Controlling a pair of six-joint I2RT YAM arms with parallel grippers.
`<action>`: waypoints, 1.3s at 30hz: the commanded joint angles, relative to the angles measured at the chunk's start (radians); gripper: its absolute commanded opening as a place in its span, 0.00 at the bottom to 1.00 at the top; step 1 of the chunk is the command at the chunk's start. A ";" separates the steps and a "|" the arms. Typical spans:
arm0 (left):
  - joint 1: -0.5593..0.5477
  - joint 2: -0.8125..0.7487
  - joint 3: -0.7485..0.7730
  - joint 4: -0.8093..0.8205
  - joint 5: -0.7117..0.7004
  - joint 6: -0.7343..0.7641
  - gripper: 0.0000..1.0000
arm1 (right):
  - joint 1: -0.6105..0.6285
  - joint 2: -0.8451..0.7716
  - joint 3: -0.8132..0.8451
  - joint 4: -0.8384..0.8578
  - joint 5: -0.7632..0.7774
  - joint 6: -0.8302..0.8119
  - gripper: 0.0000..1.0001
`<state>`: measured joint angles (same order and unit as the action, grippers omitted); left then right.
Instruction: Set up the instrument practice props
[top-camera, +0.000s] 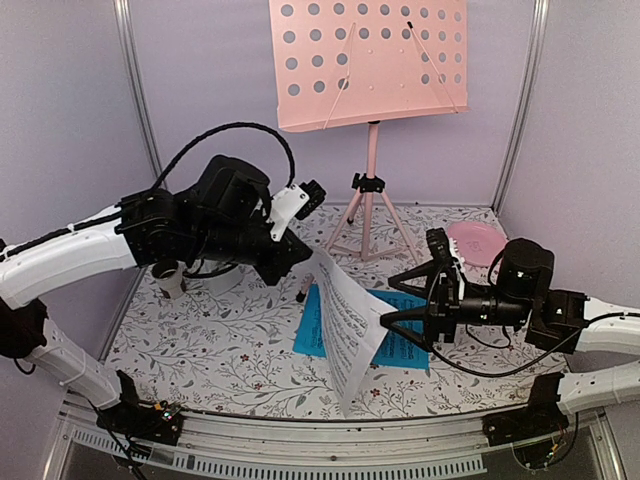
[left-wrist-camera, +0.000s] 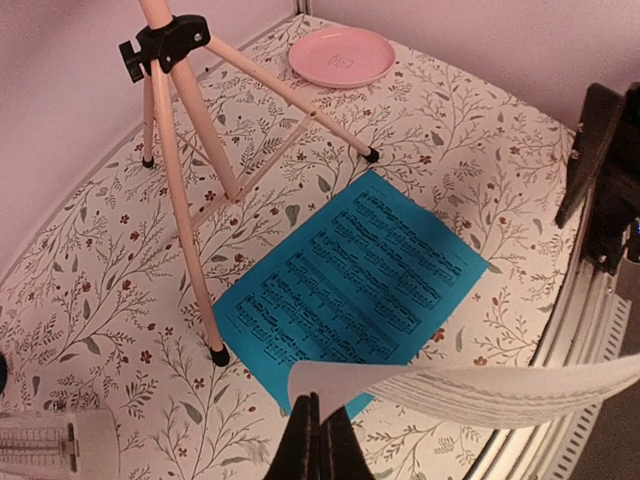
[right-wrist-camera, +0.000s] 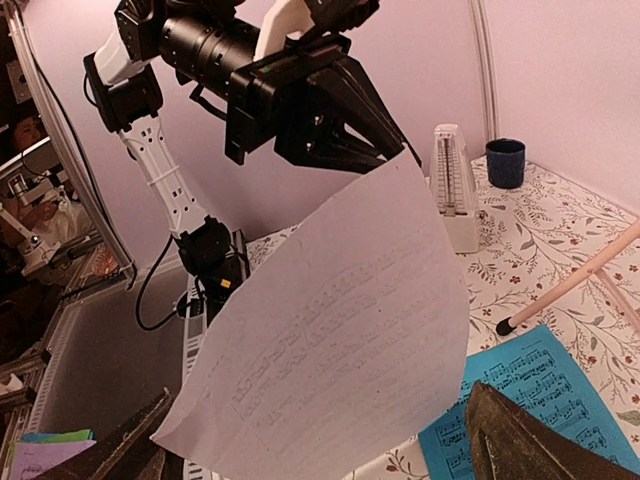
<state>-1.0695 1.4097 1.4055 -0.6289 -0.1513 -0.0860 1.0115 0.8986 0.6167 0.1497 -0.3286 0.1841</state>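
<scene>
My left gripper is shut on the top corner of the white sheet of music, which hangs curled above the table. Under it, the bright blue sheet lies flat by the tripod feet. My right gripper is open; in its wrist view the white sheet hangs between its spread fingers. The pink music stand stands at the back with nothing on its perforated desk. The white metronome stands at the left.
A pink plate sits at the back right corner. A dark blue cup stands beside the metronome near the wall. The tripod's legs spread over the floral tabletop. Walls close in three sides.
</scene>
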 joint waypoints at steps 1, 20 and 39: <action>0.058 0.055 0.092 -0.058 0.043 -0.097 0.00 | 0.021 -0.025 -0.030 0.133 0.090 0.048 0.99; 0.206 0.148 0.162 -0.100 0.243 -0.213 0.00 | 0.161 0.021 -0.053 0.116 0.417 -0.105 0.99; 0.234 0.143 0.167 -0.020 0.450 -0.115 0.00 | 0.176 0.121 -0.087 0.260 0.667 -0.381 0.72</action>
<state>-0.8440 1.5730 1.5551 -0.6884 0.2310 -0.2459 1.1839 1.0008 0.4999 0.3531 0.2626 -0.1516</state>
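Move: The left fingers already pinch one corner of the white sheet. Its middle hangs about 9 cm back, 7 cm right and 9 cm below that hand. From the open right hand, the white sheet's middle is some 9 cm to the left, level fore-and-aft and 8 cm lower. The blue sheet lies 12 cm ahead of the right hand, 4 cm left and about 24 below; the stand's base is 30 cm ahead, 3 cm left. The left fingers keep their pinch on the white sheet's corner, carrying it about 5 cm forward and easing back slightly at the end, while tipping some 20 degrees further down. The wide-open right hand works around the free edge, going roughly 4 cm forward and 4 cm down, rolling and turning about 20 degrees clockwise, then starts to close over it. ##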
